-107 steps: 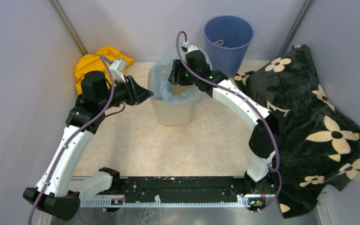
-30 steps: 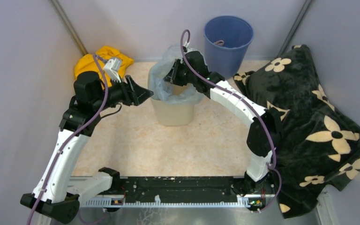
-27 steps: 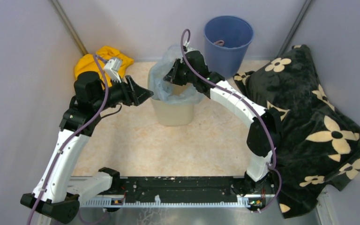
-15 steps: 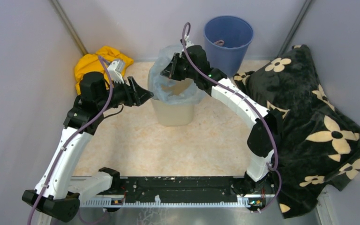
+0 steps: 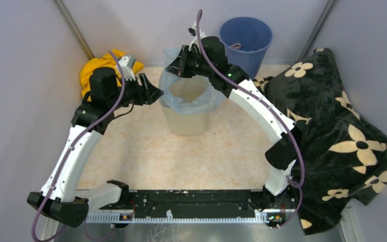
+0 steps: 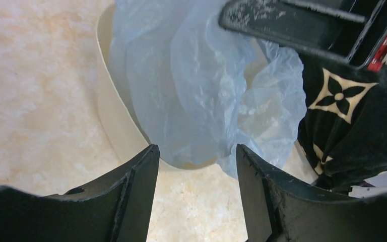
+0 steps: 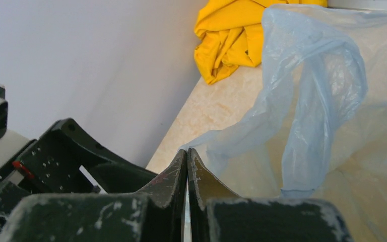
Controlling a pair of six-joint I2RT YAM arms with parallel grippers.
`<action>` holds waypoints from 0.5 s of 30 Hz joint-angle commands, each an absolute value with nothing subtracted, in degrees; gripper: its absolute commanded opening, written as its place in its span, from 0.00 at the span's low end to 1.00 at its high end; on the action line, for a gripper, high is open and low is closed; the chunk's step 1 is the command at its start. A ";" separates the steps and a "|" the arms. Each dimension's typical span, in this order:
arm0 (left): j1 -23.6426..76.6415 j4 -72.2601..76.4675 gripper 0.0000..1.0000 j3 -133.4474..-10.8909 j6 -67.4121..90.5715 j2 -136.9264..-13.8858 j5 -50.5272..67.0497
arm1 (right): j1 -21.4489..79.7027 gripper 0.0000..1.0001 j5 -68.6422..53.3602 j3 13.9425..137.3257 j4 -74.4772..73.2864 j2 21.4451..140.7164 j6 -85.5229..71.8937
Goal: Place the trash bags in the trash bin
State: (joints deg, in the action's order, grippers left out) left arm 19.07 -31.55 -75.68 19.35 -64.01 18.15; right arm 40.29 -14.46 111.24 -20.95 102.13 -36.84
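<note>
The cream trash bin (image 5: 184,121) stands mid-table with a pale-blue trash bag (image 5: 174,96) draped over and inside its rim. My right gripper (image 5: 175,67) hovers over the bin's back-left rim, shut on a pulled-up edge of the bag (image 7: 312,85), which runs into the pinched tips of the right gripper (image 7: 187,151). My left gripper (image 5: 156,94) is open just left of the bin, level with the rim. In the left wrist view the left gripper (image 6: 196,151) holds nothing, and the bag (image 6: 191,85) and bin wall (image 6: 113,121) lie just ahead of it.
A round blue bucket (image 5: 245,38) stands behind the bin at the back right. A yellow cloth (image 5: 101,68) lies in the back left corner. A black flowered blanket (image 5: 332,131) covers the right side. Grey walls close in on three sides.
My right gripper has closed on the bag's edge and risen toward the back left, stretching the bag up. My left gripper has shifted slightly back, still open.
</note>
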 commanded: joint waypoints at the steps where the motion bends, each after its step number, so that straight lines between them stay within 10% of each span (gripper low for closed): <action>1: 18.81 -33.58 0.65 -82.39 16.63 -64.68 14.82 | 41.65 0.00 -15.05 117.48 -23.48 102.49 -34.11; 15: 18.81 -36.48 0.65 -86.22 14.94 -65.40 14.84 | 42.94 0.00 -14.91 122.68 -26.33 106.46 -33.00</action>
State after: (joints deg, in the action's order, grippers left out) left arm 19.07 -36.40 -86.43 15.94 -64.69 14.52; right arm 42.28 -14.68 118.30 -26.72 105.78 -34.02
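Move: The beige trash bin, already lined with the trash bag, has its middle some 4 cm to the right of the right hand, 2 cm ahead and 22 cm below. From the right hand, the blue bin stands about 24 cm ahead and 30 cm to the right; the yellow cloth lies about 22 cm ahead and 32 cm to the left, on the table. From the open left hand the beige bin is about 7 cm ahead, 8 cm to the right and 18 cm below. The bag's rim stays pinched in the right hand's shut fingers above the beige bin's left part; that hand lifts about 2 cm, then sinks back as much, easing about 1.5 cm left and slightly back. The left hand, fingers still open and empty, rises roughly 6 cm beside the bin, drifts a little left and tips up somewhat, clearing the bag. ##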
